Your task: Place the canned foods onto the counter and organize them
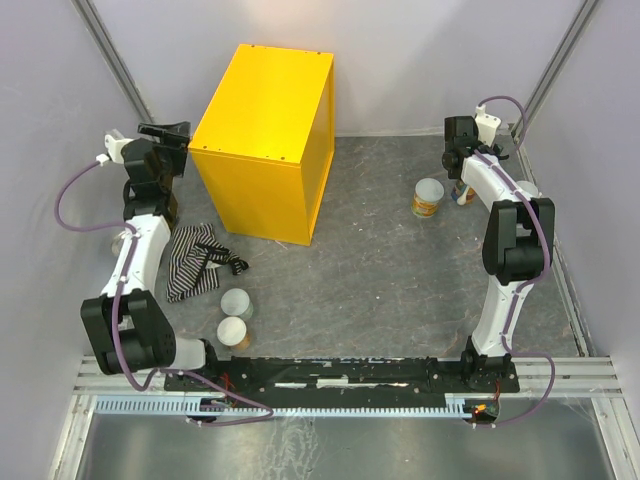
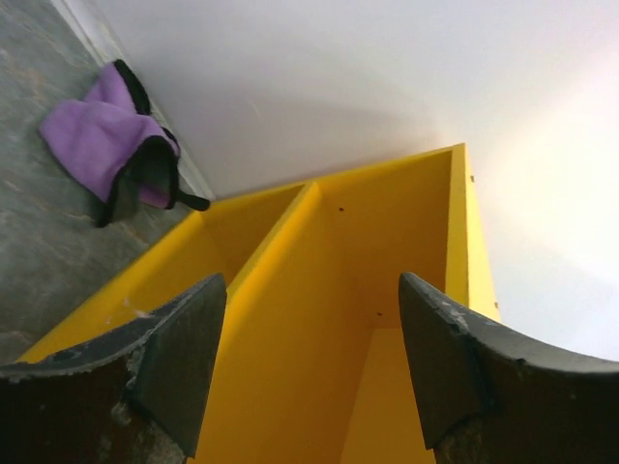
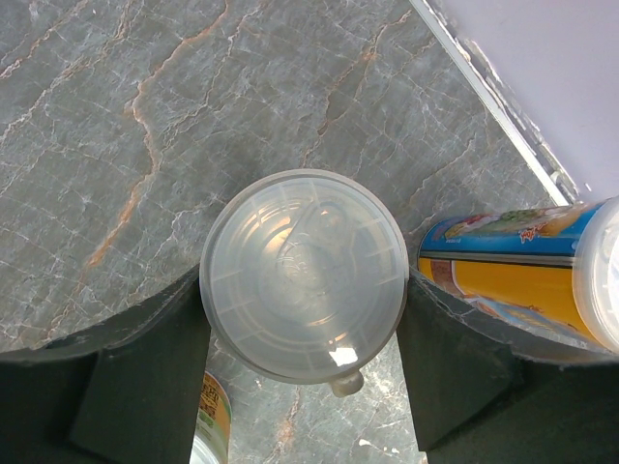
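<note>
The counter (image 1: 265, 120), a big yellow cabinet, stands at the back middle. Its hollow side with an inner divider (image 2: 387, 222) fills the left wrist view. My left gripper (image 1: 165, 132) hovers at its left side, open (image 2: 311, 290), with nothing between the fingers. At the right, my right gripper (image 1: 455, 160) points down, shut (image 3: 302, 285) on a can with a pale translucent lid (image 3: 305, 261); both fingers touch its rim. A blue-and-orange can stands beside it. An orange can (image 1: 428, 197) stands nearby. Two pale-lidded cans (image 1: 237, 303) (image 1: 233, 332) stand near the left arm's base.
A striped black-and-white cloth (image 1: 195, 260) lies in front of the counter's left corner. It looks purple in the left wrist view. Another labelled can (image 3: 211, 416) shows under my right gripper's left finger. White walls close in both sides.
</note>
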Action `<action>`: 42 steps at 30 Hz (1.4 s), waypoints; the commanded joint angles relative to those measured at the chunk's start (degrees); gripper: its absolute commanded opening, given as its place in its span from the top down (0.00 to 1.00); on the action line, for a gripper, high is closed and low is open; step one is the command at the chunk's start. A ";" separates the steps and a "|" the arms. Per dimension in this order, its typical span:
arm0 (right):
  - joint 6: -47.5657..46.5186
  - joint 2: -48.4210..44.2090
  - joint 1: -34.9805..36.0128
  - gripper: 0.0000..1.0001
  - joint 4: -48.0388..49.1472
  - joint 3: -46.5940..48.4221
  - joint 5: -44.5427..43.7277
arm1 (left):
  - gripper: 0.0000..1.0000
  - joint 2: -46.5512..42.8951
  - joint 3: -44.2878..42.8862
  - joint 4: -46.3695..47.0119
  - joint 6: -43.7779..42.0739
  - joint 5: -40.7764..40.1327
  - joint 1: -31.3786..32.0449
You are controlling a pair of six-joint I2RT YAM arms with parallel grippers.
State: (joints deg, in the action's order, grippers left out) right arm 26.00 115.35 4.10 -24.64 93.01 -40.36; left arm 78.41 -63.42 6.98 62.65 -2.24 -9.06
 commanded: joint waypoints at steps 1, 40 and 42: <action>-1.28 -1.63 0.56 0.99 -0.50 2.17 0.41 | 0.24 1.25 1.48 9.42 6.66 6.96 -0.86; -1.61 -11.29 0.63 0.99 -0.45 -3.79 1.33 | 0.54 0.33 15.81 46.37 23.38 47.47 -3.28; -1.68 -11.69 0.68 0.99 -0.86 -3.96 1.41 | 0.54 -0.75 16.63 47.18 23.88 48.11 -2.67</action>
State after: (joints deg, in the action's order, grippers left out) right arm 25.19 109.62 4.40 -28.60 88.01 -37.04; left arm 81.89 -47.64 47.44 83.70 39.31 -13.67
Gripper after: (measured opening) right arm 0.754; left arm 0.458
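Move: From the left hand, beside the top of the yellow box, the box's middle lies about 20 cm to the right, 4 cm ahead and 15 cm down; the striped cloth lies 14 cm back, straight behind it and 30 cm down. From the right hand, which already holds a can, the box's middle is some 56 cm left and level fore and aft, a standing can 17 cm left and 6 cm back, and another can 8 cm right and 4 cm back. The left hand goes about 9 cm right into the yellow box's near left edge, dipping some 3.5 cm and rising again, then drawing back about 4 cm, while it half closes its fingers, turns clockwise by more than 30 degrees and rolls its left side down, and pushes the near end of the box to the right. The right hand keeps its grip on its can and, late on, draws back about 3 cm almost level. ##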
